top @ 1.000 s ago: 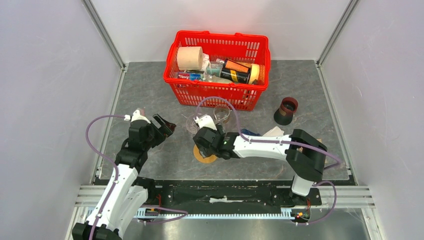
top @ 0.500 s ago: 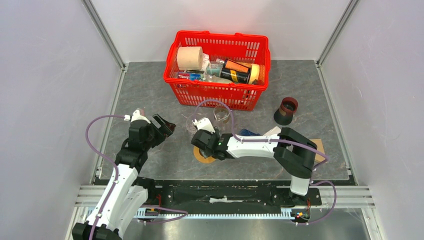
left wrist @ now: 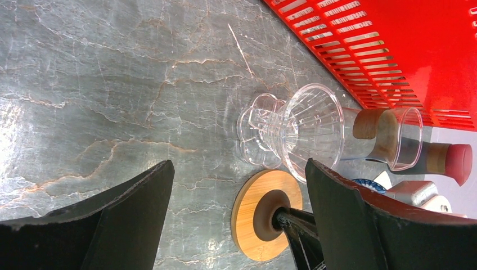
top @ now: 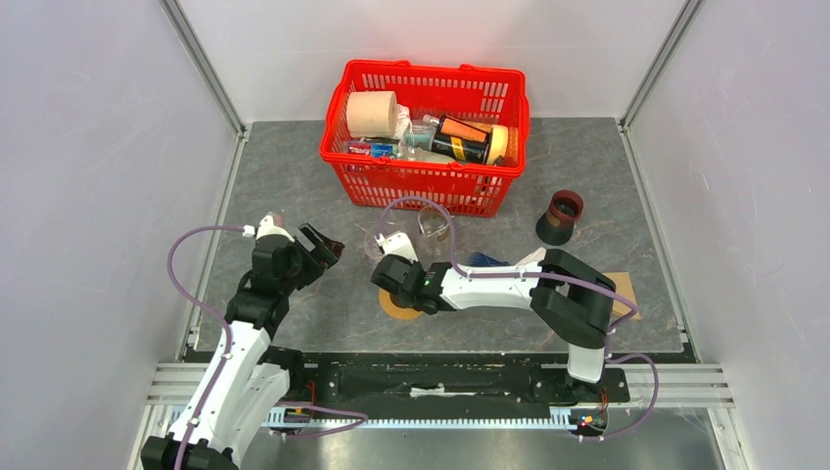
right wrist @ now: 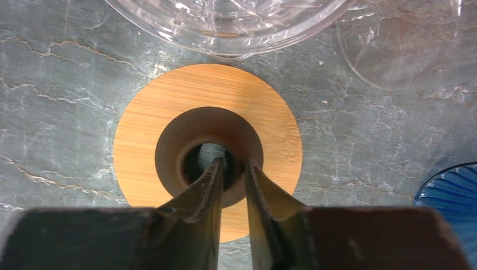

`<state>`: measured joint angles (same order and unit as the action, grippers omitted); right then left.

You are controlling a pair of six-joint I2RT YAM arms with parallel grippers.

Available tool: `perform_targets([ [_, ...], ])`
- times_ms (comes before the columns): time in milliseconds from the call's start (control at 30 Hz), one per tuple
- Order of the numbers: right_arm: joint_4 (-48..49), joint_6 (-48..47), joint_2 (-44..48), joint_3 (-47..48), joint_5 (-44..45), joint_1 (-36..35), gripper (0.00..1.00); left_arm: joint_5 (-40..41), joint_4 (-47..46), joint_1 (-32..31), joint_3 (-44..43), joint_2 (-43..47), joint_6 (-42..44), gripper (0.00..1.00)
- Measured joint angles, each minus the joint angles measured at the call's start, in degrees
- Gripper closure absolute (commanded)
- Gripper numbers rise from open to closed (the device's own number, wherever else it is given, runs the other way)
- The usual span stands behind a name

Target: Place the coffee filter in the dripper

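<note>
A clear plastic dripper (top: 378, 244) (left wrist: 298, 132) (right wrist: 225, 22) stands upright on the grey table. Just in front of it lies a round wooden disc (top: 394, 307) (left wrist: 250, 225) (right wrist: 146, 140) with a brown ring (right wrist: 174, 129) at its centre. My right gripper (top: 402, 297) (right wrist: 233, 164) reaches down onto it, one finger inside the ring's hole and the other outside, jaws pinched on the ring's wall. A white paper piece (top: 536, 258), seemingly the coffee filter, lies partly hidden behind the right arm. My left gripper (top: 319, 249) (left wrist: 239, 169) hovers open and empty to the left.
A red basket (top: 427, 186) full of goods stands at the back. A glass carafe (top: 436, 223) (left wrist: 388, 135) stands to the right of the dripper. A blue ribbed thing (top: 486, 260) (right wrist: 450, 191) sits beside the right arm. A dark brown cup (top: 561, 217) stands at the right.
My right gripper has narrowed from wide open to a pinch on the disc's brown ring, and its arm has shifted slightly left. The left arm has not moved.
</note>
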<state>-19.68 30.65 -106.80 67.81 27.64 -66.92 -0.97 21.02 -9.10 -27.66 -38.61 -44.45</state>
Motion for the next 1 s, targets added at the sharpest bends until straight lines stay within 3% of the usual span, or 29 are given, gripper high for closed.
perform_targets([
  [200, 0.8, 0.2, 0.0, 0.0, -0.4, -0.1, 1.00, 1.2, 1.0, 0.0, 0.0, 0.8, -0.8, 0.07],
  [400, 4.3, 0.2, 2.0, -2.9, -1.3, -0.1, 1.00, 2.4, 3.0, 0.0, 0.0, 3.3, -1.2, 0.07],
  [600, 7.5, -0.2, 10.5, -8.8, -4.2, -0.1, 1.00, 0.3, 3.1, 0.0, 0.0, 5.7, -1.4, 0.07],
  [1000, 11.9, -4.5, 35.2, -17.6, -5.6, 0.4, 1.00, -19.6, -10.4, -4.2, -3.5, 1.5, -4.7, 0.08],
])
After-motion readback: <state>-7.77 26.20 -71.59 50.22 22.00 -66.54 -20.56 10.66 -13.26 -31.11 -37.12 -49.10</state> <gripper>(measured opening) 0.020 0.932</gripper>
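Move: Around the right hand's fingertips lies the wooden ring, its middle about 2 cm to the left and 1 cm below, the dark hub's wall between the part-open fingers. From that hand the glass dripper stands about 8 cm ahead and 5 cm left, the glass jug 12 cm ahead and 4 cm right, the blue dripper 5 cm ahead and 14 cm right. From the left hand the ring lies about 16 cm right, 3 cm back and 11 cm below. Closing its fingers the rest of the way, the right hand pinches the right-hand wall of the wooden ring's dark hub, then lifts it quickly some 14 cm, easing slightly right and back while rolling about 25 degrees, left side up. Late on, the open, empty left hand swings about 8 cm right and 8 cm up towards the rising ring, turning clockwise and rolling left side down. ##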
